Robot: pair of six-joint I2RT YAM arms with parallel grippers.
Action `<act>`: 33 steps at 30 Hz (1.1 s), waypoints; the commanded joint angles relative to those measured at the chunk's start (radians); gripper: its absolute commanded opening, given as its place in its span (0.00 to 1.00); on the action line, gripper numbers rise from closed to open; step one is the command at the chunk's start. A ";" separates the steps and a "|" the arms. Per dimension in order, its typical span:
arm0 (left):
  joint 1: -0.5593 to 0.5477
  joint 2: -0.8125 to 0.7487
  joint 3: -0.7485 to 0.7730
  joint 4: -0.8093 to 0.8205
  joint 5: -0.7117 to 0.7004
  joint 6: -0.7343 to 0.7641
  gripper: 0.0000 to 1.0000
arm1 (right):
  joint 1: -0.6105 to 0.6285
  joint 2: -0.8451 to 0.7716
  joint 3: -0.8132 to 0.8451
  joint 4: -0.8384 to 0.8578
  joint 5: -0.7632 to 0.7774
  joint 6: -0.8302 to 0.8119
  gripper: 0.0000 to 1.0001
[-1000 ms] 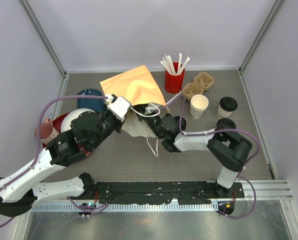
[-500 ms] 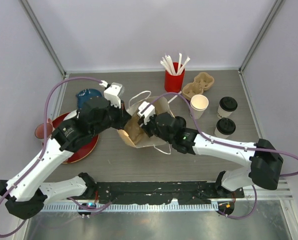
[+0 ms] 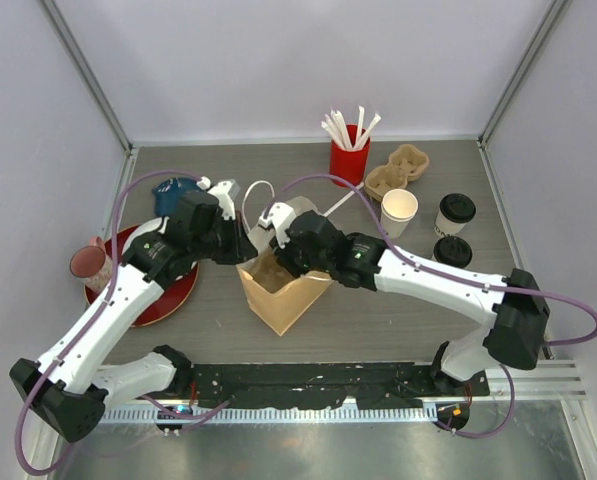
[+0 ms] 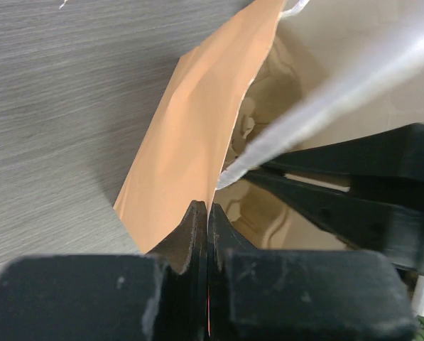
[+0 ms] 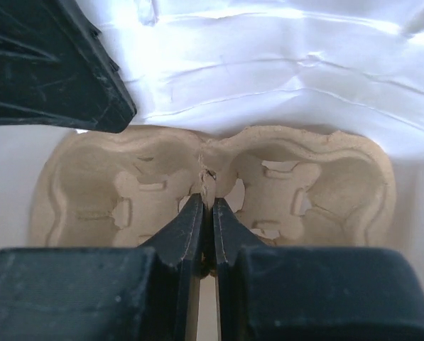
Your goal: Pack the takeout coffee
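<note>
Two takeout coffees, white cups with black lids, stand at the right: one (image 3: 456, 213) behind, one (image 3: 451, 251) in front. A brown paper bag (image 3: 286, 298) stands upright in the middle with its mouth open. My left gripper (image 3: 242, 254) is shut on the bag's left rim (image 4: 210, 186). My right gripper (image 3: 278, 258) reaches down into the bag and is shut on the centre ridge of a pulp cup carrier (image 5: 126, 192). That carrier (image 4: 268, 213) is being lowered into the bag. Neither gripper is near the coffees.
A lidless white cup (image 3: 399, 212) stands left of the coffees. Behind it are a second pulp carrier (image 3: 398, 168) and a red cup of straws (image 3: 349, 160). A red plate (image 3: 148, 295), a pink cup (image 3: 88, 263) and a blue object (image 3: 173, 190) sit at the left.
The bag has gone from being held up tilted between the grippers to standing upright and open nearer the front. Both arms have shifted with it, the right one reaching into it.
</note>
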 commanded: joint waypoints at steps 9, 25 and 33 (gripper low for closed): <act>0.030 -0.028 -0.023 0.034 0.013 0.056 0.00 | 0.007 0.114 0.042 -0.016 -0.048 0.053 0.01; 0.032 -0.031 -0.020 0.042 0.017 0.120 0.00 | 0.007 0.016 0.058 -0.016 -0.036 0.095 0.86; 0.032 -0.028 0.000 0.049 0.002 0.200 0.00 | 0.009 -0.117 0.090 0.026 -0.064 0.029 0.88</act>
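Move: Inside the open paper bag, the right hand already holds the brown cup carrier, whose middle is about 2 cm ahead, 2 cm left and 2 cm below. The bag's floor lies some 15 cm below this hand, 4 cm ahead and 2 cm left. The empty white cup stands roughly 16 cm ahead and 24 cm right of it, 11 cm lower. From the left hand the floor is about 18 cm below, 4 cm ahead and 5 cm right. Lowering the carrier about 5 cm deeper towards the bag's floor, the right hand slows, dips its fingers slightly, then opens them wide to let go of the carrier and backs up some 6 cm, still open. The left hand stays almost in place, keeping the bag's rim pinched between its shut fingers while its wrist turns slightly. ##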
